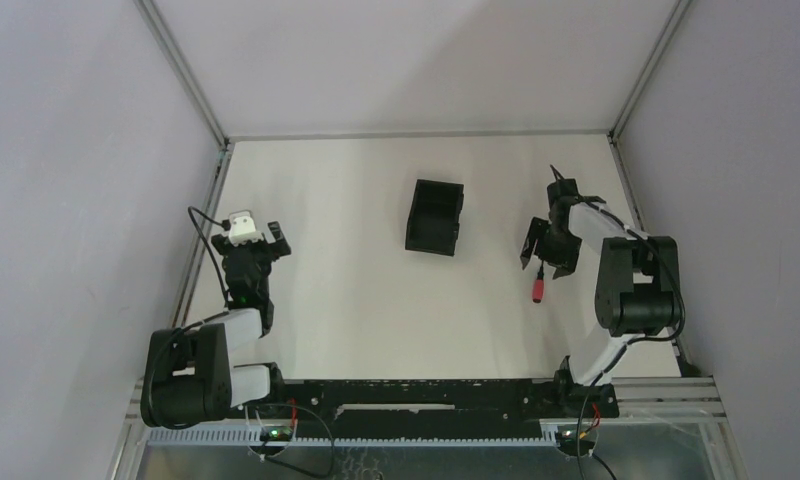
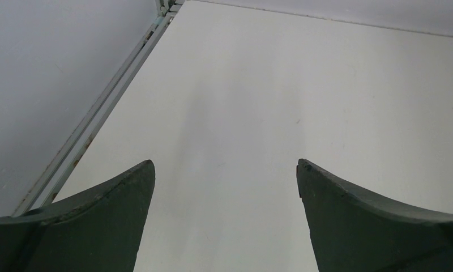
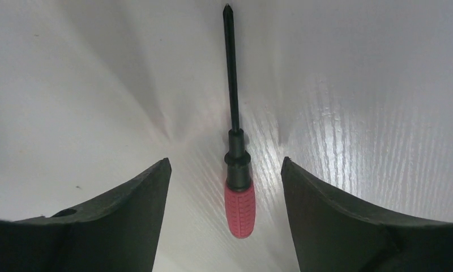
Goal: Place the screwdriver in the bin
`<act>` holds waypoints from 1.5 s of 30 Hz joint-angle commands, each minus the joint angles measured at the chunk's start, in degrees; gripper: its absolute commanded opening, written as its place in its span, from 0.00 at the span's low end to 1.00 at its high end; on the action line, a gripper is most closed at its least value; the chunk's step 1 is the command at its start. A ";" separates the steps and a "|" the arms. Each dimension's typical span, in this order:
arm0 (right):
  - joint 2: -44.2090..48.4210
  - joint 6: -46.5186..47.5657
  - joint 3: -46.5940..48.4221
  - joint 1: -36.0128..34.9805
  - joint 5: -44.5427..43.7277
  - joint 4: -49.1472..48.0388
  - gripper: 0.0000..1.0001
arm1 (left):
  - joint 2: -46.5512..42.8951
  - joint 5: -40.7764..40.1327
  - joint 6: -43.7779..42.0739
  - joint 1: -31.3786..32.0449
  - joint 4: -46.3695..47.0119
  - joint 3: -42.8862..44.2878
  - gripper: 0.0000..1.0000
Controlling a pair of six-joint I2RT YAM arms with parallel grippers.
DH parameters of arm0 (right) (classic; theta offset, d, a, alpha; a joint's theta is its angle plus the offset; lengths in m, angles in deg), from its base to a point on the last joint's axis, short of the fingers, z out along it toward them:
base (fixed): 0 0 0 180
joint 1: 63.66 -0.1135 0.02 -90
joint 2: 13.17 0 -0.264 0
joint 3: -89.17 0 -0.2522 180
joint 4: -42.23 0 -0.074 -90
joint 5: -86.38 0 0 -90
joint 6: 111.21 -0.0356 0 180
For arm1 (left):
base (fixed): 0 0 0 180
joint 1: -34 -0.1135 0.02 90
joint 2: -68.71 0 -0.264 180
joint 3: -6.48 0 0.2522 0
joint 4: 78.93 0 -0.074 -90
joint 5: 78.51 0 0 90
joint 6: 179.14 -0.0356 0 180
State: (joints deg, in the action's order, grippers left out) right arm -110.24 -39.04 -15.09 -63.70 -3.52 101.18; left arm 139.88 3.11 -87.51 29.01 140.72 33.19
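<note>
The screwdriver (image 3: 239,207) lies flat on the white table, red ribbed handle nearest my right wrist camera and thin dark shaft pointing away. My right gripper (image 3: 226,161) is open and straddles it, one finger on each side of the handle with a gap at both sides, touching nothing. From above, the screwdriver's (image 1: 539,288) handle shows just below the right gripper (image 1: 542,262). The black bin (image 1: 435,216) stands open-topped at the table's middle, to the left of that gripper. My left gripper (image 1: 254,240) hangs open at the far left, and in its wrist view the left gripper (image 2: 226,163) is over bare table.
Grey walls and a metal frame rail (image 1: 204,230) close in the table on the left, back and right. The same rail (image 2: 94,122) runs just left of my left gripper. The arm bases stand on a black bar (image 1: 426,395) at the near edge.
</note>
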 commanded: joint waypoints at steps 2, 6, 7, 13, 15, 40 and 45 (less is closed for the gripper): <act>-3.70 0.76 -2.56 -1.83 -0.02 -4.35 0.64 | -0.80 -0.39 0.48 0.43 1.35 0.59 1.00; -5.03 1.43 -2.59 -2.59 -1.91 -3.85 0.38 | -0.84 -0.34 0.44 0.42 1.35 0.59 1.00; -4.87 1.61 -2.57 -2.60 -1.94 -3.65 0.28 | -0.86 -0.30 0.41 0.42 1.35 0.60 1.00; -0.02 3.67 4.12 -2.18 -5.39 4.57 0.00 | -0.84 -0.37 0.44 0.42 1.35 0.63 1.00; 1.22 4.63 8.44 -1.45 -5.76 9.48 0.00 | -0.86 -0.33 0.47 0.43 1.35 0.59 1.00; -12.65 -3.86 50.85 -19.25 4.60 19.87 0.00 | -0.86 -0.36 0.40 0.42 1.35 0.59 1.00; -22.99 0.38 63.58 -27.46 2.01 19.59 0.00 | -0.86 -0.33 0.45 0.42 1.35 0.59 1.00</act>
State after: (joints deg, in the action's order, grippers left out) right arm -128.30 -40.37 40.36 -86.86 0.15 122.49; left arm 139.88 3.06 -87.51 29.01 140.72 33.19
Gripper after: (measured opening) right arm 0.037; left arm 0.996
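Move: The screwdriver lies on the table right under my open right hand, about 2 cm below and 1 cm back, its tip pointing forward. The black bin stands some 23 cm to the left and 14 cm farther out, its middle at about my hand's height. From my idle left hand the screwdriver lies roughly 58 cm to the right, 6 cm back and 11 cm lower. I sink my right hand the last 2 cm, pinch the screwdriver by its black collar just ahead of the red handle, and lift it about 15 cm off the table. Then I swing it left and forward to the bin, some 20 cm leftward and still moving fast, turning counter-clockwise by about 20 degrees and tilting my fingertips forward. ##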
